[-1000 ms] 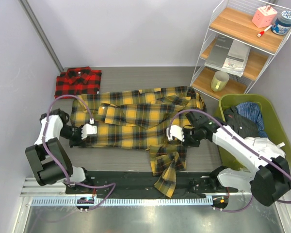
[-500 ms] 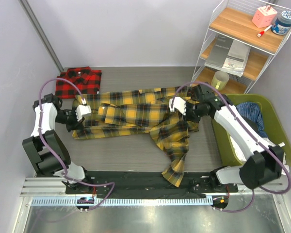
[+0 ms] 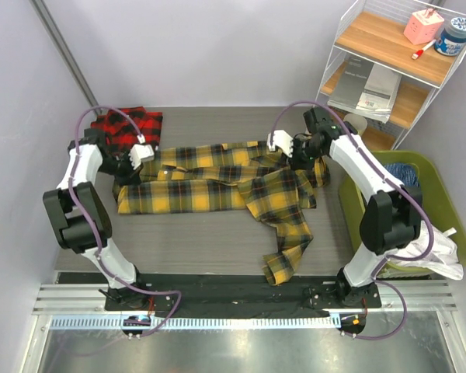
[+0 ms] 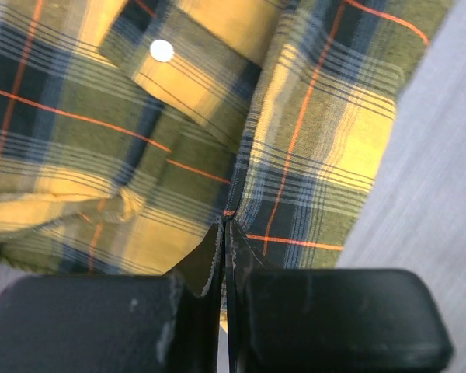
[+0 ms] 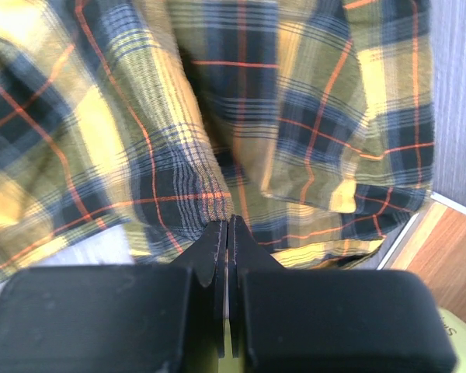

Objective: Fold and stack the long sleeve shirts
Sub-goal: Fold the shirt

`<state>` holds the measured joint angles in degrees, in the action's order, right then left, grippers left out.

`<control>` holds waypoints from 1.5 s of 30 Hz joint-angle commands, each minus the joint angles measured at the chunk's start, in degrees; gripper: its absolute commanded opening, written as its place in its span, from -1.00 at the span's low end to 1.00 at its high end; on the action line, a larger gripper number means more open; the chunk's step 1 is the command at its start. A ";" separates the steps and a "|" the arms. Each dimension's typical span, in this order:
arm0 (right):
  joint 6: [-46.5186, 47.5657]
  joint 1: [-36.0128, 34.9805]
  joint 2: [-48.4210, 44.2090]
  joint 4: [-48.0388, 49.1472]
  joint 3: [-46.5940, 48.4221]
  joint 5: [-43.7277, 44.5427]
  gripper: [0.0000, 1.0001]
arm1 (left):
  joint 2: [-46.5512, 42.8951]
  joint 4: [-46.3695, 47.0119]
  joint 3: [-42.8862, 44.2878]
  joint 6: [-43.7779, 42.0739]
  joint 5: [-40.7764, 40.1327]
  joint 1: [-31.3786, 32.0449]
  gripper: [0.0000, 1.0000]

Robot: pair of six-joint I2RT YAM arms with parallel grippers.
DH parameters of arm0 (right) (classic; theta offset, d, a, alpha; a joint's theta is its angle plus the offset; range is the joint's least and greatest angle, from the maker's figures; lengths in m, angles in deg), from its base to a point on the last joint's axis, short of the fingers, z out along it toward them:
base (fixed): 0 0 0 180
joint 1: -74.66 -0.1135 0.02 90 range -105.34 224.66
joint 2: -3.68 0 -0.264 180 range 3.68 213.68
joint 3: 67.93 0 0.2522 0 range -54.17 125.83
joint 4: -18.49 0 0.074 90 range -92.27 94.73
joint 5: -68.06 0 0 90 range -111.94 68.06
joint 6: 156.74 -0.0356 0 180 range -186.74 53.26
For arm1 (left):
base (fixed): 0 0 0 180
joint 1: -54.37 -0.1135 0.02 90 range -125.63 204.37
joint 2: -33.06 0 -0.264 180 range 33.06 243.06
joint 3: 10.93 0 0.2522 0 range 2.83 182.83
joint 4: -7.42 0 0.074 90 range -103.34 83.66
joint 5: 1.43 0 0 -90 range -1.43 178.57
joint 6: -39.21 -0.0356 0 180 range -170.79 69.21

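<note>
The yellow-and-black check shirt (image 3: 217,183) lies stretched sideways across the middle of the table, one sleeve (image 3: 287,249) trailing toward the near edge. My left gripper (image 3: 149,154) is shut on its left end, with plaid fabric (image 4: 311,116) pinched at the tips of the left gripper (image 4: 225,229). My right gripper (image 3: 278,146) is shut on the shirt's right part near the back edge. The right wrist view shows the right gripper (image 5: 227,225) with cloth (image 5: 217,116) bunched at its closed tips. The red-and-black check shirt (image 3: 132,123) lies folded at the back left, partly behind my left arm.
A white wire shelf (image 3: 388,70) stands at the back right, holding a pink item, a blue jar, books and a pale cup. A green basket (image 3: 443,210) with blue and white clothes sits at the right. A grey wall closes the left side.
Both grippers have moved away from the near edge toward the back, carrying the yellow shirt's near edge over itself. The shirt now lies narrower and the loose sleeve has dragged back.
</note>
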<state>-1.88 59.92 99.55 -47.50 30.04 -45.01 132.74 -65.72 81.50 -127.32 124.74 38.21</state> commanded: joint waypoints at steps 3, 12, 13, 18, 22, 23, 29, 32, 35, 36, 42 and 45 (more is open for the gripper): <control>1.94 2.52 5.10 0.63 7.37 -2.15 -0.98 | 5.61 3.82 7.10 3.23 -1.97 1.05 -1.00; 1.59 2.61 10.99 0.72 11.68 -2.68 -0.98 | 11.94 3.56 12.47 3.14 -4.17 2.45 -1.00; 1.50 2.61 11.61 0.72 12.12 -2.86 -0.98 | 12.29 3.48 12.47 3.06 -4.26 2.37 -1.00; 0.71 2.53 14.07 0.64 14.93 -3.21 -0.97 | 12.91 4.00 10.63 2.00 -5.92 2.37 -1.00; 0.97 2.35 15.92 0.99 16.69 -3.39 -0.98 | 13.35 5.06 10.01 2.00 -6.45 2.45 -1.00; 0.80 2.18 16.70 0.90 17.30 -3.39 -0.98 | 13.44 5.14 10.09 2.35 -6.46 2.37 -1.00; 1.41 2.09 18.12 0.37 20.73 -3.65 -0.98 | 13.61 5.23 11.15 2.88 -6.46 2.28 -1.00; 2.02 2.09 19.35 0.37 21.44 -3.39 -0.97 | 14.14 5.50 11.33 2.88 -6.89 2.28 -1.00; 2.72 2.09 20.66 0.37 21.44 -2.69 -0.98 | 15.19 5.85 11.94 3.49 -7.16 2.28 -1.00; 2.81 2.17 21.28 0.37 21.35 -2.51 -0.98 | 15.37 6.20 12.03 4.02 -7.16 2.28 -1.00; 2.47 2.00 22.77 0.63 21.18 -2.33 -0.97 | 15.81 6.81 11.15 4.28 -8.21 2.36 -1.00; 0.98 1.91 23.57 1.69 21.09 -1.72 -0.98 | 16.60 8.74 11.24 6.56 -9.52 2.36 -1.00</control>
<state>-0.26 62.24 123.01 -47.50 49.47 -47.11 148.61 -60.93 91.64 -122.95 117.61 40.76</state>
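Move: Each hand still pinches one end of the shirt's raised edge; the far band of the lying shirt, where that edge is being taken, is about 6 cm ahead and 7 below the left hand, and some 8 ahead and 8 below the right. The red folded shirt lies roughly 17 cm ahead of the left hand. From the right hand, the trailing sleeve's middle is about 21 cm back and 4 left, the green bin some 15 back and 34 right. With both grippers kept shut on the raised edge, the two arms carry it forward over the lying shirt towards its far band: the left goes about 5 cm out, while the right reaches farther, some 9 cm, already sinking as it goes. The left then stops reaching and mostly sinks in two steps, while the right ends with a short drop straight down, bringing both pinched ends about 5 cm lower, close over the cloth beneath with neither end let go. ##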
